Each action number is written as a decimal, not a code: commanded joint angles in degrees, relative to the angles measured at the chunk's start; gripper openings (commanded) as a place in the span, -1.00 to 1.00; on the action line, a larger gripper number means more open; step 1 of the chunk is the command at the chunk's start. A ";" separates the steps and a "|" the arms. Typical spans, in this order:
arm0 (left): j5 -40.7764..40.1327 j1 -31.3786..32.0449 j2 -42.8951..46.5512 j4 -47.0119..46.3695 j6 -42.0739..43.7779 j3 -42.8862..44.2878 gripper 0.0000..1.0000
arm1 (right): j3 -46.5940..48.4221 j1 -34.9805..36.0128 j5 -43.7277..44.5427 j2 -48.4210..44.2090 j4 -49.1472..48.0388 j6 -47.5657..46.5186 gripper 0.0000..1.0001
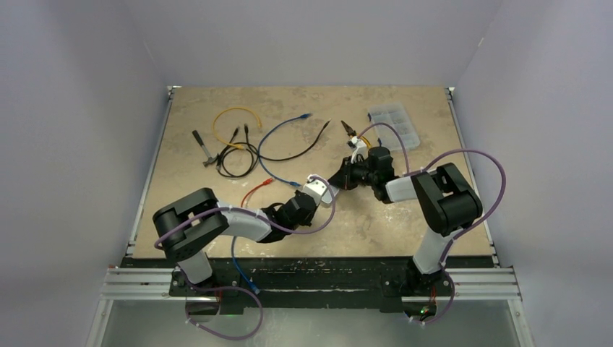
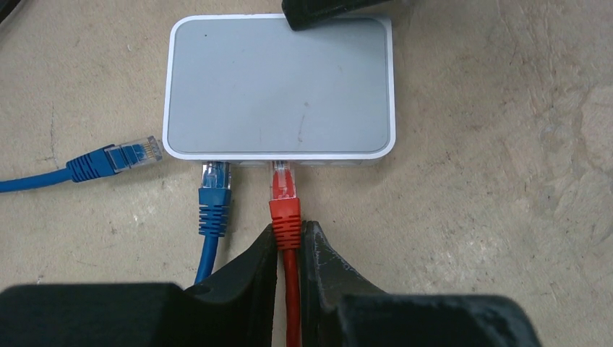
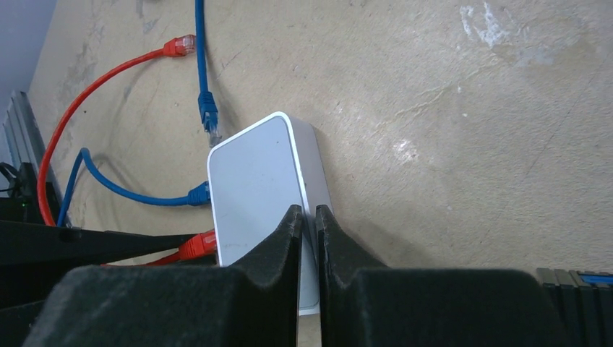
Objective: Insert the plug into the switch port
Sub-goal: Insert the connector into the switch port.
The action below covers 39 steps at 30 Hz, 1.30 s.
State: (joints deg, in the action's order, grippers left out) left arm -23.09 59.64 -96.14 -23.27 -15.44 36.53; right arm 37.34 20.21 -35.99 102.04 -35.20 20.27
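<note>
The white switch (image 2: 278,87) lies flat on the table, its ports facing my left gripper (image 2: 289,231). That gripper is shut on the boot of the red plug (image 2: 284,184). The plug's clear tip reaches into the switch's front edge at a port; its depth is hidden. A blue plug (image 2: 215,181) sits in the port to its left. My right gripper (image 3: 309,213) is shut, and its tips rest on the switch (image 3: 253,188) at the far side edge. From above, the switch (image 1: 318,191) lies between the left gripper (image 1: 307,204) and the right gripper (image 1: 340,181).
A loose blue plug (image 2: 134,153) lies left of the switch. The red cable's other end (image 3: 181,45) rests farther out. Yellow (image 1: 235,116) and black (image 1: 238,155) cables, a hand tool (image 1: 204,148) and a clear plastic box (image 1: 394,123) lie at the back.
</note>
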 commanded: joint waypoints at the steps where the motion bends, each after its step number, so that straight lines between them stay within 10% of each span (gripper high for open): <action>1: -1.87 -0.75 -4.02 -9.25 0.98 -1.09 -1.00 | -0.30 2.06 -3.45 2.33 6.32 -1.28 -0.77; 20: -2.70 0.73 1.59 4.87 -4.03 0.58 -0.36 | -0.60 2.18 0.63 0.24 7.90 -1.99 -0.78; 39: -0.94 1.18 4.15 11.58 -6.13 2.62 -0.31 | -0.69 2.18 1.27 -0.18 7.96 -2.07 -0.78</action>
State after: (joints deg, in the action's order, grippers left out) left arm -24.58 60.55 -91.39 -10.87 -20.56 37.39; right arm 38.06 21.76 -35.64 101.97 -33.54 19.44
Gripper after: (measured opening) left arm 0.361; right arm 0.114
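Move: The switch port, with the red plug already at its mouth in the left fingers, is about 3 cm ahead of the left hand and 2 cm to its right, level with it. The switch's middle is 6 cm ahead and 3 cm right; the plugged-in blue plug 3 cm ahead and 2 cm left, the loose blue plug 6 cm ahead and 4 cm left. From the right hand, closed at the far edge, the switch's middle is some 3 cm back, 2 cm left and 1 cm lower. The red plug, still pinched at 0.0 s, is pushed about 1 cm forward and slightly right against the switch by the left hand, shoving the bracing right hand forward as much. The left fingers then open and back off some 3.5 cm back and left, tipping down slightly, while the right, still shut on nothing, presses back-left nearly 2 cm, then holds at the far edge. ##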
